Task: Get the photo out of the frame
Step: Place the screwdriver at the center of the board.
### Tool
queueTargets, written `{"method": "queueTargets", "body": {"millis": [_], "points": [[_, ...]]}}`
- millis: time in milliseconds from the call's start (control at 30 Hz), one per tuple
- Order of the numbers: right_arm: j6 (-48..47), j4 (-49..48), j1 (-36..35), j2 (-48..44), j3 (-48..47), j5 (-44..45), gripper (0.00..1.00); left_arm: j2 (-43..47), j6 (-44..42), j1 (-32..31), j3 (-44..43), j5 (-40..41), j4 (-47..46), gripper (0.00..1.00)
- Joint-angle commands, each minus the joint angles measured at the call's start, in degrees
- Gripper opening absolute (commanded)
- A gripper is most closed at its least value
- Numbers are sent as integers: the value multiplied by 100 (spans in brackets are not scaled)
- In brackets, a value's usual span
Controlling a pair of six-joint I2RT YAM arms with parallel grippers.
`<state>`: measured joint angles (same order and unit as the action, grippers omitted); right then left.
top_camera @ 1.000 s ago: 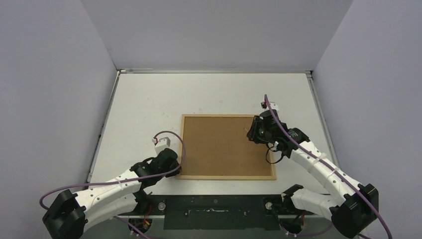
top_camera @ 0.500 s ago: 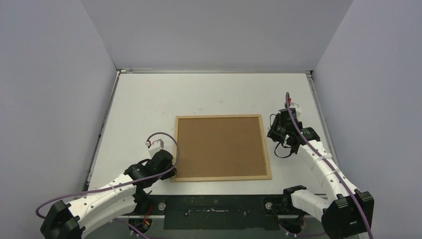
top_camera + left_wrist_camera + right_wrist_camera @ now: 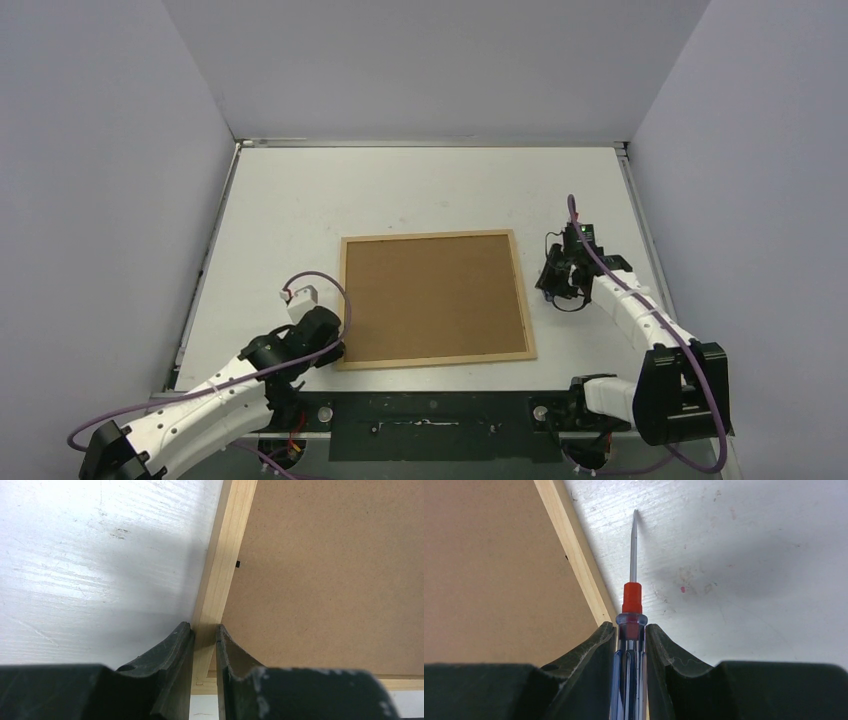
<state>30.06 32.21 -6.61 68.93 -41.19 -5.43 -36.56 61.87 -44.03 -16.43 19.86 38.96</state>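
The frame (image 3: pixel 430 358) of light wood lies face down mid-table, its brown backing panel (image 3: pixel 432 296) up. The photo is hidden under that panel. My left gripper (image 3: pixel 335 350) is shut on the frame's left moulding (image 3: pixel 220 570) close to the near-left corner, one finger outside and one over the backing (image 3: pixel 325 570); the left gripper (image 3: pixel 205 630) pinches the wood. My right gripper (image 3: pixel 553 283) hovers just off the frame's right side, shut on a screwdriver (image 3: pixel 632 595) with a blue handle and red collar. Its tip points over bare table beside the moulding (image 3: pixel 574 550). The right gripper (image 3: pixel 631 630) grips the handle.
A small black tab (image 3: pixel 238 563) sits at the inner edge of the left moulding, and another tab (image 3: pixel 566 557) on the right one. Grey walls enclose the white table (image 3: pixel 300 210) on three sides. A dark mounting plate (image 3: pixel 430 420) runs along the near edge.
The frame has slid left and nearer with my left gripper holding it. My right arm has drawn back to the right, off the backing, still carrying the screwdriver.
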Motion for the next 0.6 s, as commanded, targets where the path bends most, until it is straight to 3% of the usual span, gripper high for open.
{"method": "queueTargets", "body": {"millis": [0,167,567], "points": [[-270,-47,25,253,53,-275,0,-186,2,84,-198,274,61,0],[-429,25,-14,605,107,-394,0,-405,-280,312,-354,-24,-189,0],[-537,220,-523,1197,-317,418,0,-659,-403,1075,-420,-444,-208,0]]}}
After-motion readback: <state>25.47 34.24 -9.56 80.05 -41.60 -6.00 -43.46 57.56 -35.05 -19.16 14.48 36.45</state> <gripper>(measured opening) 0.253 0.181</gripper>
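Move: Bare table just right of the frame is what the right hand, with the screwdriver already gripped by its handle, goes down to: about 6 cm below, 2 cm back and 1 cm left. The frame's right rail passes some 4 cm to its left, and that rail's near corner lies roughly 13 cm back and 2 cm left. From the left hand, already gripping the left rail, that table patch is about 10 cm ahead and 38 cm right. Sinking about 4.5 cm towards the table beside the right rail, the right hand also draws back some 2.5 cm, its fingers tipping roughly 10 degrees nearer to straight down and keeping hold of the screwdriver, blade pointing forward. The left hand keeps its pinch on the left rail near the near corner and eases it forward by about 1.5 cm. ##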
